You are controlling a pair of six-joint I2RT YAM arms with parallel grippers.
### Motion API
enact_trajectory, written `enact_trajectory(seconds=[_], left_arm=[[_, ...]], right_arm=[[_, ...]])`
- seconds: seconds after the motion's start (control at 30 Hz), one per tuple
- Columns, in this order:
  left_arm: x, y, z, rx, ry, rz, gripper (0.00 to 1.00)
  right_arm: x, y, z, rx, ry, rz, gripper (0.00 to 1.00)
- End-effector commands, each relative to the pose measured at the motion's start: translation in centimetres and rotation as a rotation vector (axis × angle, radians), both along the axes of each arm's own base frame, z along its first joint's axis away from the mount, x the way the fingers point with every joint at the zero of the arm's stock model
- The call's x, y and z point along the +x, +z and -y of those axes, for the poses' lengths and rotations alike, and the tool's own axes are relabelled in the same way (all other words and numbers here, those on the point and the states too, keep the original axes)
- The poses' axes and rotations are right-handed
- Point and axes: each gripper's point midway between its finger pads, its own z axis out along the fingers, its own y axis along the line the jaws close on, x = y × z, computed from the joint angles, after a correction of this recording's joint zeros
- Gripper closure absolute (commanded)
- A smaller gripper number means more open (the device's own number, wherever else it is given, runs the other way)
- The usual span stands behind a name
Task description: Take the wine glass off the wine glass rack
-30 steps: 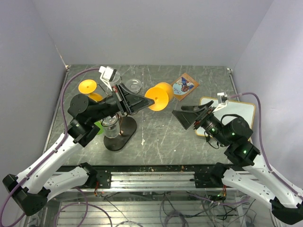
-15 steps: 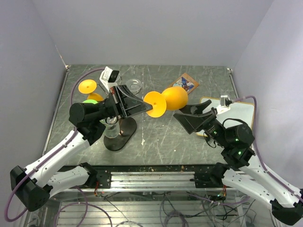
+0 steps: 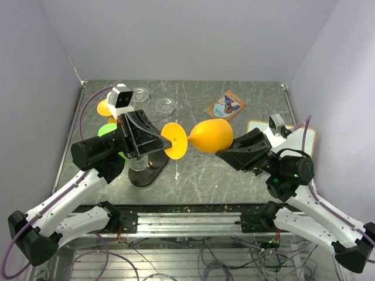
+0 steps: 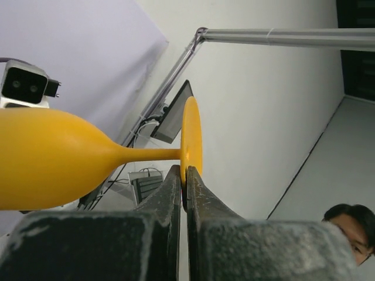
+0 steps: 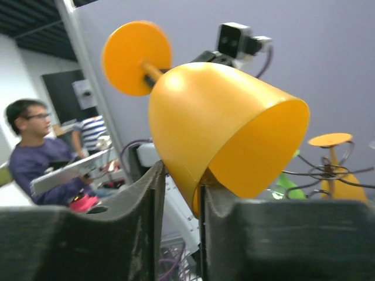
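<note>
An orange wine glass (image 3: pixel 210 134) hangs on its side in the air between my two arms, to the right of the wine glass rack (image 3: pixel 153 168). My left gripper (image 3: pixel 164 142) is shut on the edge of the glass's foot disc (image 4: pixel 191 134), with the stem and bowl (image 4: pixel 53 158) running off to the left in the left wrist view. My right gripper (image 3: pixel 226 151) is closing on the bowl's rim: one finger lies against the outer wall (image 5: pixel 205 117) and the other sits inside the bowl. The right gripper (image 5: pixel 180 178) is not yet shut on that wall.
The rack still carries another orange glass (image 3: pixel 105 108), a green one (image 3: pixel 108 129) and clear ones (image 3: pixel 165 105). A printed card (image 3: pixel 225 107) lies at the back of the table. A white board (image 3: pixel 306 136) sits at the right edge.
My left arm has swung the orange glass toward the near side and a little left. My right gripper, open before, has come up to the bowl and is closing on its rim.
</note>
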Motion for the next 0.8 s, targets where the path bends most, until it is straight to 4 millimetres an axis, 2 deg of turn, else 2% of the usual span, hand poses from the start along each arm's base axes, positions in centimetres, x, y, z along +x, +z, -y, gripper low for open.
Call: enact_trajectory(seconds=[0.0,0.03,0.1,0.17,0.23,0.33,0.4,0.5,0.57,0.63,0.73,0.77], left_arm=[[1.0,-1.0,0.9,0.022,0.02,0.011,0.93],[1.2,-1.1,1.0,0.032,0.032,0.006,0.93],[1.6,-1.2,1.2,0.051,0.071,0.003,0.89],[2.3,-1.5,1.4,0.08,0.126,0.0,0.79],[2.9,-1.7,1.4,0.112,0.203,0.011,0.57],[4.3,-2.7,1.5,0.195,0.325,-0.002,0.32],[5.3,-3.3,1.2,0.244,0.41,-0.016,0.25],[6.6,-4.3,0.6,0.329,0.519,-0.039,0.21],[7.1,-4.4,0.0,0.355,0.583,-0.041,0.17],[7.5,-4.3,-0.7,0.373,0.643,-0.04,0.11],[8.2,-4.6,-1.8,0.415,0.731,-0.043,0.08],[8.4,-4.7,-2.2,0.426,0.756,-0.045,0.08]], right_arm=[[-4.3,3.0,1.4,0.083,0.127,0.186,0.89],[-4.2,3.1,1.4,0.083,0.118,0.188,1.0],[-3.5,3.1,1.3,0.078,0.084,0.172,1.0],[-2.9,3.2,1.5,0.08,0.041,0.154,1.0],[-2.1,3.2,1.7,0.072,-0.007,0.132,1.0],[-0.4,2.9,2.1,0.061,-0.104,0.068,1.0],[1.0,2.6,2.6,0.061,-0.178,0.012,1.0],[3.7,1.8,3.6,0.059,-0.306,-0.12,1.0],[6.4,0.6,4.7,0.065,-0.408,-0.289,1.0],[9.5,-1.8,6.1,0.069,-0.537,-0.52,1.0],[13.0,-5.5,7.6,0.02,-0.727,-0.774,1.0],[14.0,-8.0,7.9,-0.062,-0.809,-0.86,1.0]])
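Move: The left fingers hold the wine glass by its foot, the glass's middle about 9 cm to their right, 3 cm ahead and 2 cm lower. From the right gripper, set around the rim, that middle lies about 7 cm left, 5 cm above and 1 cm ahead. The wine glass rack stands some 21 cm ahead of the left hand, 12 cm left and 35 cm below; the white board is roughly 24 cm ahead of the right hand, 32 cm right and 40 cm below. Shut the right fingers on the glass's rim and draw back about 3 cm; as that grip takes hold, open the left gripper wide off the foot. Ease the left hand forward and slightly down, turning it counter-clockwise. Then sweep the right hand forward, some 13 cm from its rearmost point, and rightward, tipping down and turning clockwise about 30 degrees, the rim kept pinched. ##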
